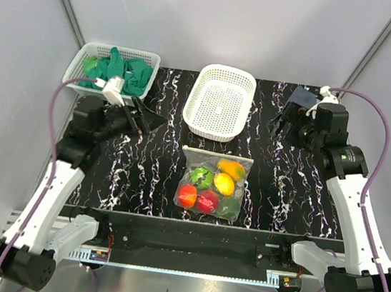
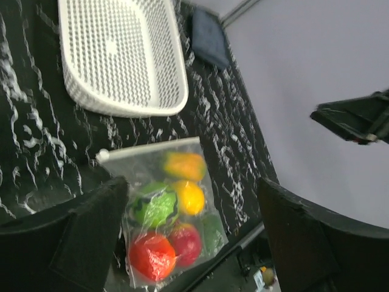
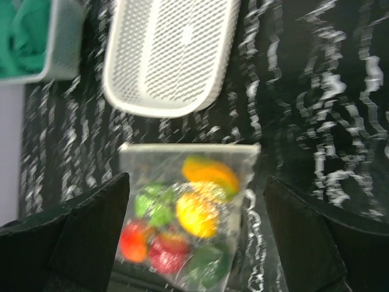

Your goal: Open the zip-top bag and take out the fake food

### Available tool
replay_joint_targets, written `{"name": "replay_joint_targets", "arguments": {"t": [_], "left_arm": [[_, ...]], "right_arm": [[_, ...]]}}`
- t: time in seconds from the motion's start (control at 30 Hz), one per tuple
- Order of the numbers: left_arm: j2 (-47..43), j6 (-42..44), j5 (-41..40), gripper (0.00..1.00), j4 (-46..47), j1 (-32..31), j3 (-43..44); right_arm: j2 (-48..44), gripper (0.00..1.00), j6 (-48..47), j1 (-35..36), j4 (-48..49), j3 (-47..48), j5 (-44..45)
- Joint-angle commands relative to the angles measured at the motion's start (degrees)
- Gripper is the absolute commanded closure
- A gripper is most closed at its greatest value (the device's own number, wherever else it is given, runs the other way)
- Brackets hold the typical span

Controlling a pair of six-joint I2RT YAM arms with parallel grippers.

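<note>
The clear zip-top bag lies flat on the black marbled table, its whitish zip strip on the far edge and shut. Inside is the fake food: orange, yellow, green and red pieces. My left gripper hangs open above the table to the bag's far left, holding nothing. Equally open and bare, my right gripper hovers to the far right. The left wrist view shows the bag below the open left gripper. In the blurred right wrist view the bag lies between the fingers of the open right gripper.
A white lattice basket stands just beyond the bag, also visible in the wrist views. A grey basket with green cloth sits at the far left corner. A dark blue cloth lies far right.
</note>
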Motion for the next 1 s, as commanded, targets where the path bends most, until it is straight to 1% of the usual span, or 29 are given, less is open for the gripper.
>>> {"name": "replay_joint_targets", "arguments": {"t": [0.0, 0.03, 0.07, 0.1, 0.13, 0.17, 0.23, 0.33, 0.37, 0.4, 0.47, 0.5, 0.53, 0.73, 0.77, 0.8, 0.83, 0.87, 0.9, 0.93, 0.97], "left_arm": [[5.9, -5.7, 4.3, 0.11, 12.3, -1.5, -8.8], [9.1, -7.0, 4.6, 0.11, 17.8, -2.3, -9.7], [10.9, -7.2, 4.7, 0.12, 18.9, -3.1, -10.3], [13.0, -7.3, 4.9, 0.12, 22.0, -4.9, -10.2], [17.2, -6.6, 5.1, 0.12, 22.4, -5.6, -9.5], [19.4, -6.3, 5.0, 0.15, 22.6, -6.3, -8.9], [24.8, -5.8, 5.1, 0.16, 24.0, -7.1, -7.8], [30.3, -6.4, 5.8, 0.18, 28.5, -7.1, -8.5], [31.5, -6.2, 5.7, 0.19, 29.3, -7.1, -8.5], [32.8, -6.1, 6.3, 0.19, 30.9, -7.1, -8.4], [37.0, -6.0, 7.6, 0.21, 31.5, -7.1, -7.7], [38.4, -5.8, 8.0, 0.23, 31.5, -7.1, -6.8], [40.6, -5.1, 8.0, 0.23, 31.5, -7.1, -6.5], [46.7, -3.1, 6.5, 0.26, 31.3, -7.0, -4.6], [47.5, -3.3, 7.3, 0.28, 32.0, -7.0, -4.7], [48.2, -3.6, 9.2, 0.33, 34.3, -7.0, -4.7], [49.5, -4.9, 10.2, 0.48, 35.9, -7.0, -5.0], [50.0, -5.8, 11.4, 0.56, 38.0, -6.9, -6.0], [50.4, -6.4, 12.7, 0.62, 41.3, -6.9, -6.3], [50.9, -6.8, 13.1, 0.66, 41.9, -6.9, -6.4], [50.9, -6.9, 13.6, 0.74, 42.6, -6.9, -6.6]], "right_arm": [[-0.8, 0.00, 0.8, -0.1, 5.4, -3.4, -22.5], [-0.8, 0.00, 1.7, -0.1, 9.4, -5.1, -24.7], [-0.4, 0.00, 2.7, -0.1, 10.5, -7.7, -26.7], [0.1, 0.01, 3.6, -0.1, 11.2, -8.5, -27.6], [0.4, 0.00, 3.7, -0.2, 11.5, -9.6, -28.4], [1.2, 0.00, 4.8, -0.2, 11.6, -10.1, -28.5], [1.2, 0.00, 7.1, -0.2, 12.3, -11.5, -26.6], [-0.3, 0.00, 12.0, -0.4, 13.7, -12.2, -24.5], [-0.5, 0.00, 11.5, -0.5, 14.1, -12.4, -25.2], [-0.9, 0.01, 10.6, -0.5, 15.1, -12.6, -28.8], [-1.4, 0.00, 7.0, -0.5, 15.2, -12.7, -32.1], [-1.6, 0.00, 6.7, -0.5, 15.2, -12.9, -32.8], [-1.9, 0.00, 6.5, -0.5, 15.4, -13.8, -32.9], [-1.4, 0.00, 5.4, -0.5, 16.4, -15.1, -37.4], [-1.5, 0.00, 5.1, -0.5, 16.4, -15.2, -37.7], [-1.6, 0.00, 5.1, -0.5, 16.4, -15.4, -37.8], [-1.4, 0.00, 5.2, -0.5, 16.4, -15.6, -37.6], [-1.3, 0.00, 5.3, -0.5, 16.5, -15.7, -37.6], [-1.2, 0.00, 5.2, -0.5, 16.5, -15.7, -38.1], [-0.5, 0.00, 5.3, -0.5, 16.5, -15.6, -38.3], [-0.1, 0.00, 5.0, -0.5, 16.6, -15.5, -39.5]]}}
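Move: The left end of the bag's zip strip lies about 7 cm ahead of the open left hand, 9 cm to its right and 25 cm below; the green fruit inside the bag is some 3 cm back and 16 cm to that hand's right. The empty white basket's middle is roughly 24 cm ahead and 19 cm right. From the right hand, the bag's middle lies about 8 cm back, 17 cm left and 23 cm below, and the mango about 2 cm back and 11 cm left. The left hand drops some 24 cm, fast at first and then easing, while reaching right and forward to the left end of the zip strip; its fingers tip about 30 degrees further down and, late on, close from nearly wide open to about a third open, one on each side of the strip's end. Meanwhile the right hand, still wide open and high above the table, swings about 9 cm left and some 4 cm back towards the bag, sinks and partly rises again to end slightly lower, its left side rolling up and the hand turning counter-clockwise, each by about 25 degrees. ##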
